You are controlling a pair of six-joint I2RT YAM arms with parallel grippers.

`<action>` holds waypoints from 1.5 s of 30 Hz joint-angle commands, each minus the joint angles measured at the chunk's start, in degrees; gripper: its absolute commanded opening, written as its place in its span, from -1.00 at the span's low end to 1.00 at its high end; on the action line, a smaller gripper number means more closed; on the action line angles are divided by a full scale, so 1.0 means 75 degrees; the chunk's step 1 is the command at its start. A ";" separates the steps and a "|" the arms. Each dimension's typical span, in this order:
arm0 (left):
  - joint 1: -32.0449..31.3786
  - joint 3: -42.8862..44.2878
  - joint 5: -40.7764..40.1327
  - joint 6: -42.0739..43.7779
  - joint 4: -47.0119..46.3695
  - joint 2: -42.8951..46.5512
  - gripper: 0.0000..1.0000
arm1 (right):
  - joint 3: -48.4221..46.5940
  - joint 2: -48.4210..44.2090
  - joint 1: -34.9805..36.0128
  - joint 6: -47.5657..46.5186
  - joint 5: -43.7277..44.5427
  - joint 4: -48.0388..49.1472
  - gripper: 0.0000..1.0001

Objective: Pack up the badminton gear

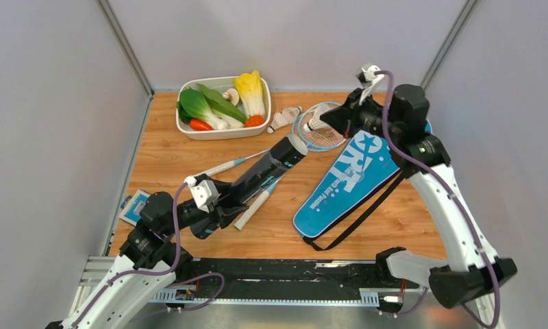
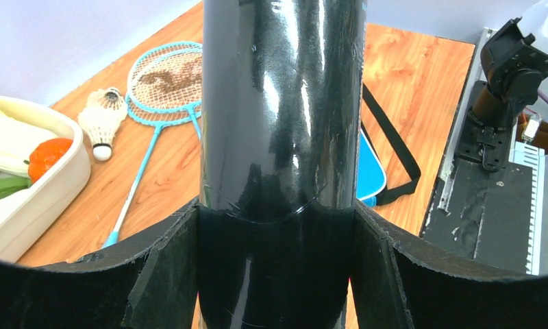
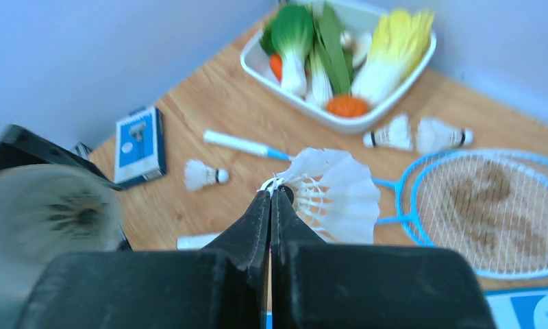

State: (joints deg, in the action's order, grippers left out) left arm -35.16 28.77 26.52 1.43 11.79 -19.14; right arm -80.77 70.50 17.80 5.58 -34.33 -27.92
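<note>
My left gripper (image 1: 213, 205) (image 2: 278, 274) is shut on the long black tube (image 1: 264, 171) (image 2: 281, 123), holding its lower end; the open end points toward the rackets. My right gripper (image 1: 328, 120) (image 3: 271, 193) is shut on the feathers of a white shuttlecock (image 1: 317, 122) (image 3: 336, 192), held above the two light-blue rackets (image 1: 319, 130) (image 3: 490, 212) (image 2: 168, 79). The tube's open mouth (image 3: 45, 219) shows blurred at the left of the right wrist view. Two shuttlecocks (image 1: 283, 120) (image 3: 415, 133) (image 2: 101, 120) lie beside the racket heads; another (image 3: 203, 175) lies on the wood. The blue cover (image 1: 353, 175) (image 2: 370, 171) lies flat at the right.
A white tray (image 1: 189, 127) (image 3: 257, 68) (image 2: 66, 185) of toy vegetables stands at the back. A blue-and-white card (image 1: 134, 205) (image 3: 140, 144) lies at the left edge. The cover's black strap (image 1: 357, 223) loops toward the front rail. Grey walls close three sides.
</note>
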 commanded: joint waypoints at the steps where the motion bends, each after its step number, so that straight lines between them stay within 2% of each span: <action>1: -0.0015 0.0058 -0.0046 0.0096 -0.0417 -0.0052 -0.43 | 0.0313 -0.1123 0.0056 0.0837 0.0049 0.1488 -1.00; 11: -0.0012 0.0098 0.0020 0.0117 -0.0389 -0.0219 -0.43 | 0.0085 -0.1764 0.0068 0.1440 -0.1197 0.1710 -1.00; 19: -0.0015 0.0067 0.0076 0.0091 -0.0446 -0.0206 -0.43 | 0.0662 -0.1692 0.0339 0.1771 -0.2052 0.1917 -1.00; 24: -0.0018 0.0079 0.0116 0.0107 -0.0454 -0.0285 -0.43 | 0.1277 -0.1709 0.0663 0.2431 -0.2643 0.2755 -1.00; 32: -0.0012 0.0068 0.0239 0.0102 -0.0497 -0.0268 -0.43 | 0.1674 -0.1589 0.1094 0.2791 -0.2900 0.3386 -1.00; 45: -0.0014 -0.0026 0.0288 0.0121 -0.0605 -0.0016 -0.43 | 0.2115 -0.1157 0.1774 0.2742 -0.2734 0.3518 -0.97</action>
State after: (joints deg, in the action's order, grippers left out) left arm -35.11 27.66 26.85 1.48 14.37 -20.38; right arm -66.65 60.62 29.30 25.50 -53.71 -2.07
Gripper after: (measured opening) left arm 0.738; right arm 0.011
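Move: The open mouth of the upright-tilted tube, where the right hand takes its shuttlecock, lies about 11 cm back, 8 cm left and 3 cm above that hand. Some 30 cm below that hand's level, the racket heads lie 22 cm ahead and 5 cm right, two shuttlecocks 27 cm ahead and 8 cm left, and the bag's middle 4 cm ahead and 19 cm right. From the left hand, gripping the tube, the mouth is about 8 cm ahead, 16 cm right and 17 cm up. Still pinching the shuttlecock in shut fingers, the right hand climbs some 10 cm while drawing back, then eases down about half of that as it carries on back and to its left, ending about 12 cm back and 7 cm left with the shuttlecock brought cork-first into the tube's mouth. On the way the wrist swings roughly 30 degrees counter-clockwise and rolls its left side up, while the left hand keeps its grip on the tube and sinks a couple of centimetres, mostly near the end. ##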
